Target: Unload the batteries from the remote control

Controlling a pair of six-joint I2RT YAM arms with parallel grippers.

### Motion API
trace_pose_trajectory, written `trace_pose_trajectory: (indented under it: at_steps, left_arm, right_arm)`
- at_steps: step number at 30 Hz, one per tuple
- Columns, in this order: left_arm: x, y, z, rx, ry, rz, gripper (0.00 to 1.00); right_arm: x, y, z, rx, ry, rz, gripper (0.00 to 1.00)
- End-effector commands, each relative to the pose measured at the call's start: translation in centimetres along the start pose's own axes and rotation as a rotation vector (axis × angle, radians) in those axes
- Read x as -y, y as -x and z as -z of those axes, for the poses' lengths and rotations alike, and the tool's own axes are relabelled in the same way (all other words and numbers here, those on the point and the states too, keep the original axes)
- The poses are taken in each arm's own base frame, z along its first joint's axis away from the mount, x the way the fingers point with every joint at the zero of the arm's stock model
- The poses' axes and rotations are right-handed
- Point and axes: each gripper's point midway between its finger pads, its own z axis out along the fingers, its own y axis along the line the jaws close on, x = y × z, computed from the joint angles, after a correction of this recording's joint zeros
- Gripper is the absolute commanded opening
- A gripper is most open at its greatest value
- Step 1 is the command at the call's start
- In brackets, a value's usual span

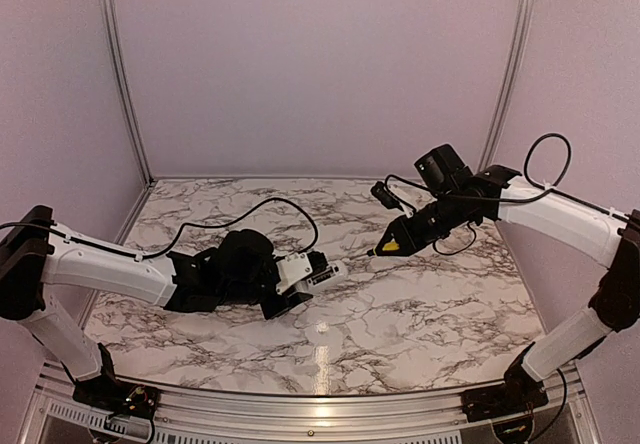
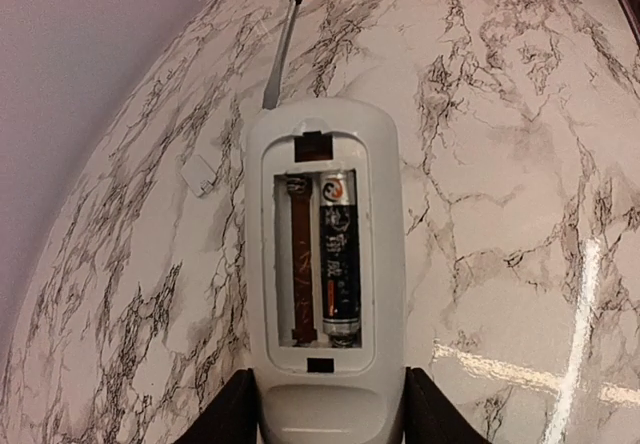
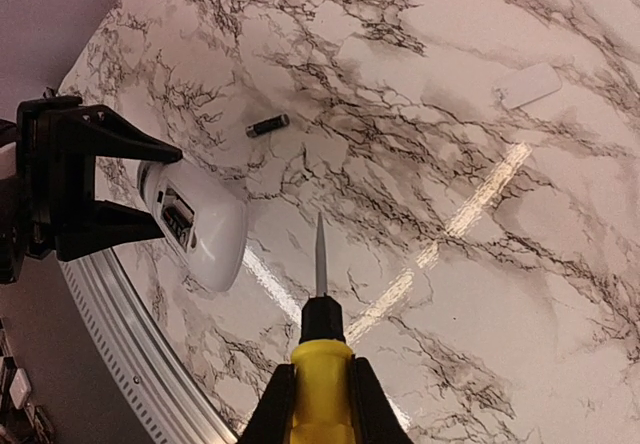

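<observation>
My left gripper [image 2: 320, 409] is shut on the white remote control [image 2: 322, 264], gripping its near end from both sides above the table. The back compartment is open. One dark battery [image 2: 338, 259] sits in the right slot; the left slot is bare, showing a brown strip. A second battery [image 3: 267, 125] lies loose on the marble. My right gripper [image 3: 320, 399] is shut on a yellow-handled screwdriver [image 3: 321, 359], its tip pointing toward the remote control [image 3: 197, 226] with a gap between them. From above, the screwdriver [image 1: 392, 242] hangs just right of the remote control [image 1: 322, 272].
A small white cover piece [image 3: 530, 86] lies flat on the marble table [image 1: 400, 314], also seen left of the remote in the left wrist view [image 2: 198, 176]. Black cables [image 1: 250, 209] trail across the back. Metal rail [image 1: 300, 404] lines the near edge.
</observation>
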Motion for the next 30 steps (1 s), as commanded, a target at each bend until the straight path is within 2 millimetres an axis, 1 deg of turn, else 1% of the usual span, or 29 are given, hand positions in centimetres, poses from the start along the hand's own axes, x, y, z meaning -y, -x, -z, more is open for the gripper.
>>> trace_pose_trajectory:
  at_steps: [1,4,6,10,16,18,20,24,27,30]
  left_arm:
    - [2.1,0.6,0.9,0.046,-0.129,-0.109,0.00]
    - [2.4,0.1,1.0,0.039,-0.141,-0.146,0.00]
    - [2.4,0.1,1.1,0.048,-0.140,-0.170,0.00]
    - [2.3,-0.2,0.8,0.031,-0.136,-0.210,0.00]
    - [2.4,-0.3,0.1,0.007,-0.148,-0.262,0.00]
    - [2.2,-0.3,-0.3,-0.011,-0.143,-0.279,0.00]
    - [1.6,-0.3,-0.5,-0.027,-0.109,-0.296,0.00]
    - [0.8,-0.2,-0.8,-0.050,-0.076,-0.333,0.00]
    - [0.7,0.1,-0.9,-0.053,-0.073,-0.356,0.00]
    - [0.5,0.4,-0.8,-0.050,-0.070,-0.367,0.00]
  right_arm:
    - [-0.7,1.6,1.8,0.057,-0.019,0.052,0.00]
    - [-1.0,1.4,2.2,0.056,-0.013,0.058,0.00]
    - [-1.2,1.3,2.4,0.050,-0.007,0.061,0.00]
    - [-2.0,0.9,2.9,0.038,0.021,0.079,0.00]
    - [-4.7,0.6,3.2,0.025,0.120,0.120,0.00]
    - [-5.7,0.5,3.2,0.020,0.150,0.134,0.00]
    - [-6.5,0.2,3.1,0.011,0.179,0.145,0.00]
    - [-7.6,0.0,2.9,-0.002,0.224,0.180,0.00]
    - [-8.2,0.0,3.0,-0.006,0.253,0.196,0.00]
    - [-8.3,-0.1,2.7,-0.019,0.266,0.207,0.00]
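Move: The remote control is in the left fingers. Its open compartment, with one battery still in it, lies about 3 cm ahead, 4 to the right and 3 below that hand. From the right hand, which grips the yellow screwdriver, this battery is some 13 cm left, 3 back and 9 lower. The loose battery lies on the table about 20 cm left, 4 ahead; the battery cover roughly 17 ahead, 8 left, both some 18 below. Back about 5 cm, rising and edging left by some 3 cm each, the right hand brings the screwdriver tip in over the remote's compartment, turning about 15 degrees counter-clockwise and keeping its grip. The left hand keeps hold of the remote, drawing it back some 2 cm and then partly forward again, while rolling its face about 20 degrees back and to the right. ##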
